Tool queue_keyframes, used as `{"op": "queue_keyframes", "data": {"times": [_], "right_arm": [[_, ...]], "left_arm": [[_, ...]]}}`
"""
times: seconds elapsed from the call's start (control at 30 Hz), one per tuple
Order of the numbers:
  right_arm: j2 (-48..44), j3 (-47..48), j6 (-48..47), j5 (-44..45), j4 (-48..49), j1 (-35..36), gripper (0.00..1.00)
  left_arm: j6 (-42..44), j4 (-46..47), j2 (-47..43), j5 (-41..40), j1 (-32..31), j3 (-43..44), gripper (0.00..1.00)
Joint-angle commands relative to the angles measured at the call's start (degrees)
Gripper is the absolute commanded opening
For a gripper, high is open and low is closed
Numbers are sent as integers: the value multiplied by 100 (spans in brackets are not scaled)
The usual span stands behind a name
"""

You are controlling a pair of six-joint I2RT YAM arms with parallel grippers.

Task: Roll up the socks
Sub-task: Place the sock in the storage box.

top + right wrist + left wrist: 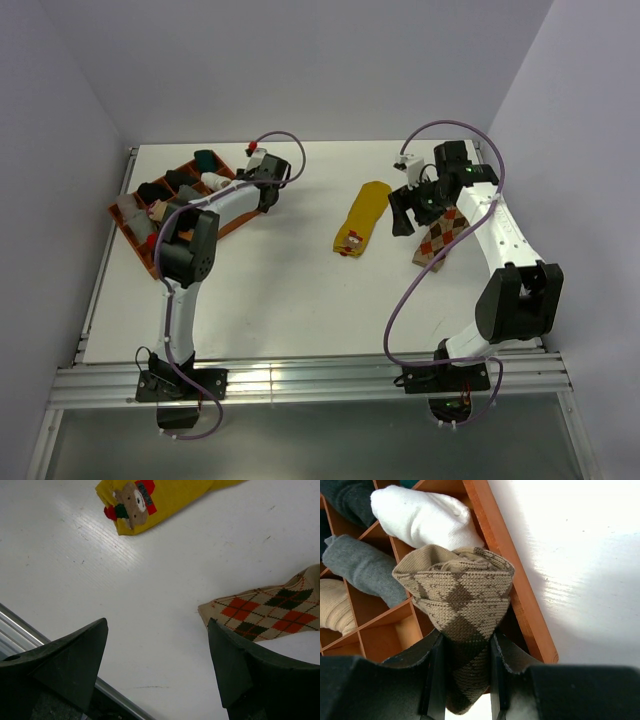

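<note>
A rolled brown-and-cream argyle sock (460, 595) is pinched between my left gripper's (467, 680) jaws. It hangs over a compartment by the right rim of the orange wooden tray (520, 580). From above, the left gripper (268, 192) sits at the tray's (130, 222) right end. The mustard yellow sock (360, 220) lies flat mid-table, its red label end (132, 502) nearest me. An orange-brown-cream argyle sock (440, 235) lies flat to its right. My right gripper (412, 212) hovers between the two, open and empty (157, 650), with the argyle's end (270, 612) beside its right finger.
The tray's compartments hold small bundles: white (420, 517), grey (362, 565), beige (335, 607) and dark (347, 497). A metal rail (30, 630) runs along the table's near edge. Walls close in on the left, back and right sides.
</note>
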Motion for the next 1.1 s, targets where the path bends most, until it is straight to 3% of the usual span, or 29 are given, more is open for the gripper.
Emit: {"op": "queue_keyframes", "data": {"times": [0.0,0.13,0.33,0.63,0.87,1.07], "right_arm": [[-119,-40,24,27,193,-28,88],[-102,-49,16,-8,202,-28,88],[-102,-93,-2,0,220,-28,88],[-111,-128,-37,-35,228,-37,88],[-102,-120,-46,-35,211,-37,88],[-102,-146,-64,-79,185,-37,88]], "left_arm": [[-81,-43,-40,839,-41,-46,0],[-10,221,-242,172,-225,-405,0],[-124,564,-839,-120,-322,-784,0],[-1,-86,-1139,-1376,-305,-495,0],[-54,177,-1779,406,-287,-855,0],[42,-95,-1754,170,-59,-749,0]]}}
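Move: The empty corner compartment of the storage box, at the box's right end, lies just under the left hand and the rolled argyle sock it holds: about 2 cm ahead, 1 cm left and 3 cm below. The white sock's compartment is roughly 7 cm ahead and 7 cm left; the grey sock sits about 2 cm ahead and 14 cm left. From the idle right hand, the corner compartment is some 18 cm ahead, 50 cm left and 14 cm lower. The rolled argyle sock, still pinched in the left fingers, is taken back out from the corner compartment: after a brief hold the left hand draws back about 3.5 cm, then mostly rises, some 7 cm in all, rocking a few degrees as it goes. The fingers tip up slightly and keep their opening, so the sock isn't let go. ##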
